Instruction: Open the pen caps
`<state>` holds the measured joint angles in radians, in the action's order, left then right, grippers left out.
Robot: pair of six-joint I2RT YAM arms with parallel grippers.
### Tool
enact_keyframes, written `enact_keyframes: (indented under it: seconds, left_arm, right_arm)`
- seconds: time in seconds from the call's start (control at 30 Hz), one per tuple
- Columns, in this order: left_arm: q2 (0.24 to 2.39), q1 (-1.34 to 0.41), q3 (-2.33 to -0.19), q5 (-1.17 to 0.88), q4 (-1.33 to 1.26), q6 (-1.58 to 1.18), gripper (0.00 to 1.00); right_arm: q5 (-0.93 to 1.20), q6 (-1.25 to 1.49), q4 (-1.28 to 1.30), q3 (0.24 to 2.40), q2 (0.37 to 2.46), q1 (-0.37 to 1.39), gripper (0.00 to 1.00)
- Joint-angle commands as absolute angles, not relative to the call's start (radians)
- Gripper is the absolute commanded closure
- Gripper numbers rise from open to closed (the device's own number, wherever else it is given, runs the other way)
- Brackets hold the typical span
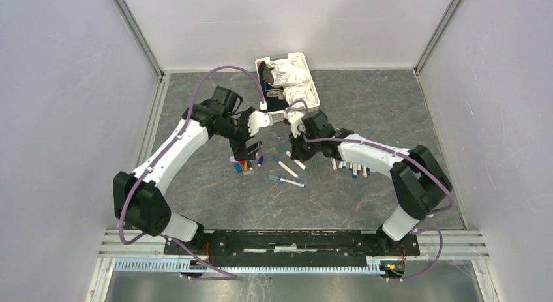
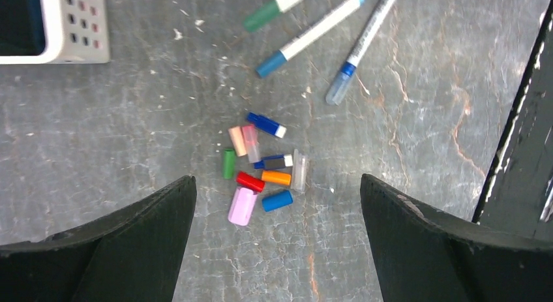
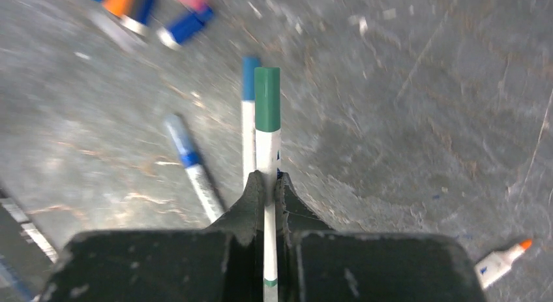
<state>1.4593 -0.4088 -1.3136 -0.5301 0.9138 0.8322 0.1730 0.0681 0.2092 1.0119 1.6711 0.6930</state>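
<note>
My right gripper [image 3: 268, 181] is shut on the white barrel of a pen [image 3: 267, 152], and the pen's green cap [image 3: 267, 100] sticks out ahead of the fingers. The same pen [image 2: 274, 7] shows at the top of the left wrist view. A pile of loose pen caps [image 2: 261, 168] in pink, blue, red, orange and green lies on the table. My left gripper [image 2: 277, 178] hangs above them, open wide with nothing between its fingers [image 2: 130, 250]. From above, the left gripper [image 1: 251, 145] and right gripper [image 1: 297, 144] are close together at the table's middle.
A white slotted basket [image 1: 306, 74] with crumpled white material stands at the back. Two pens [image 1: 285, 168] lie on the table in the middle, and a row of pens [image 1: 352, 166] lies under the right forearm. One blue-capped pen [image 2: 313, 33] lies beside the held one.
</note>
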Motion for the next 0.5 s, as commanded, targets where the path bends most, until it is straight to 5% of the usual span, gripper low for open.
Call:
enact_keyframes:
  seconds: [0.0,0.47]
  left_arm:
    - [1.419,-0.435,-1.265,-0.548,0.922,0.989,0.0]
    - [1.416,-0.572,-1.203,-0.476,0.895,1.117,0.07]
  right_arm:
    - [0.511,0.12,0.191,1.102,1.601,0.643,1.0]
    - [1.053,0.175,0.198,1.177,1.738,0.645,1.0]
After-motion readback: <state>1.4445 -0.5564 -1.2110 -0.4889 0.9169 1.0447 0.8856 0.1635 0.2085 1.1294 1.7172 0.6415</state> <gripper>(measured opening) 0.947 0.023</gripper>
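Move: Ahead and to the right of the open left fingers, the green cap lies about 4 cm farther out, 10 cm right and 11 cm below. The right hand already holds its pen clear of the table; from there the left gripper is about 14 cm left, level fore and aft, and 12 cm higher. From the right hand, the blue-capped pen lies 4 cm left, 2 cm back, 5 cm down; the clear-capped pen 4 cm left, 6 cm back, equally low. Lifting the pinched green-capped pen some 7 cm, the right hand carries it about 6 cm left and then 6 cm back, its wrist rolling the left side up, tipping down and swinging counter-clockwise. The left hand, fingers still wide open, eases back about 4 cm, down 3 and rightwards to meet the cap, turning clockwise some 15 degrees. ##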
